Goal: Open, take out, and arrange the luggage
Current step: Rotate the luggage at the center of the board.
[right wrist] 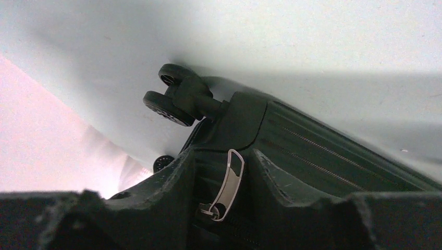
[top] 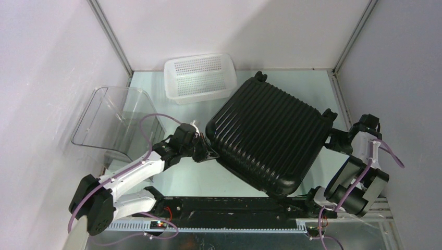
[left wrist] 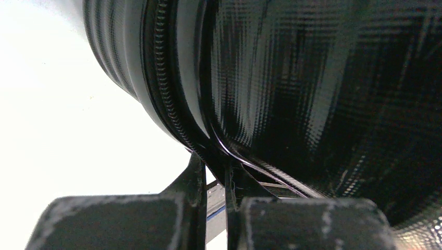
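Note:
The luggage is a big black ribbed hard-shell case lying closed and askew on the table. My left gripper is at its left corner. In the left wrist view that gripper is shut, its tips pressed to the zipper seam of the luggage; whether they pinch anything I cannot tell. My right gripper is at the right edge, near a wheel. In the right wrist view it stands open around a silver zipper pull on the luggage, with a gap on each side.
A white perforated basket stands at the back, touching the case's far corner. A clear plastic bin sits at the left by the wall. Twin black wheels stick out past the right gripper. Walls close in on three sides.

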You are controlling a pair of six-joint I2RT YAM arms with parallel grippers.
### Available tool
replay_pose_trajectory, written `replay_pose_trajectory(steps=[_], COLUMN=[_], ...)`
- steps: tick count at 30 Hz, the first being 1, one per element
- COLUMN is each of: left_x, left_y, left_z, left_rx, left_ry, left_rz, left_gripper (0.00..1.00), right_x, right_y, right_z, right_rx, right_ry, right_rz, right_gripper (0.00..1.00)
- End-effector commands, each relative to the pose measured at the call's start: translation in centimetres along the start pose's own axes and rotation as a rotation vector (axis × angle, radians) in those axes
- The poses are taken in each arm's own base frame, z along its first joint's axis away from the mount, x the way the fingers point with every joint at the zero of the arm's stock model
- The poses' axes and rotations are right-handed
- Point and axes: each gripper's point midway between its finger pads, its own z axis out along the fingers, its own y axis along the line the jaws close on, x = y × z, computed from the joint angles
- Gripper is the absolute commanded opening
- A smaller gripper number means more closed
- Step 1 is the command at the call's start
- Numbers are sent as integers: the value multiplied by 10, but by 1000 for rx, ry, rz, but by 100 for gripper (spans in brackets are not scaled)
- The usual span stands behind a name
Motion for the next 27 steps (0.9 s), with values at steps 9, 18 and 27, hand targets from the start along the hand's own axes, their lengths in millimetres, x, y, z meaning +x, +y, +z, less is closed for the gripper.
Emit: replay_pose_trajectory(steps=[9, 18, 27], left_x=[-1, 3, 3], left_y=[-37, -23, -10], left_z=[-14, -15, -14], left_rx=[172, 124, 89], left_ry=[3, 20, 34], left_rz=[269, 274, 270], left_gripper=[0, 0, 0], right_x=[1, -23, -12], right_y=[9, 78, 127], right_z=[3, -1, 7], right_rx=[-49, -347, -449], right_ry=[12, -49, 0], right_rz=[10, -177, -392], right_gripper=[0, 0, 0])
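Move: The luggage's zip pull hangs right between the right hand's half-open fingers, perhaps 1 cm below the hand point. The luggage's right wheel stands about 9 cm ahead and 1 cm to the left; the luggage's middle lies some 24 cm left and 2 cm ahead. From the left hand, at the luggage's left near side, that middle is about 21 cm right and 9 cm ahead, and the zip pull roughly 46 cm right and 7 cm ahead. Forward along the luggage's right side, towards its wheel, goes the right hand, about 5 cm, after first closing its fingers on the zip pull almost in place. As it draws the pinched pull, its fingertips swing forward and the wrist turns counter-clockwise, each by 10 degrees or so. The left hand stays put, still shut at the luggage's left near edge. ##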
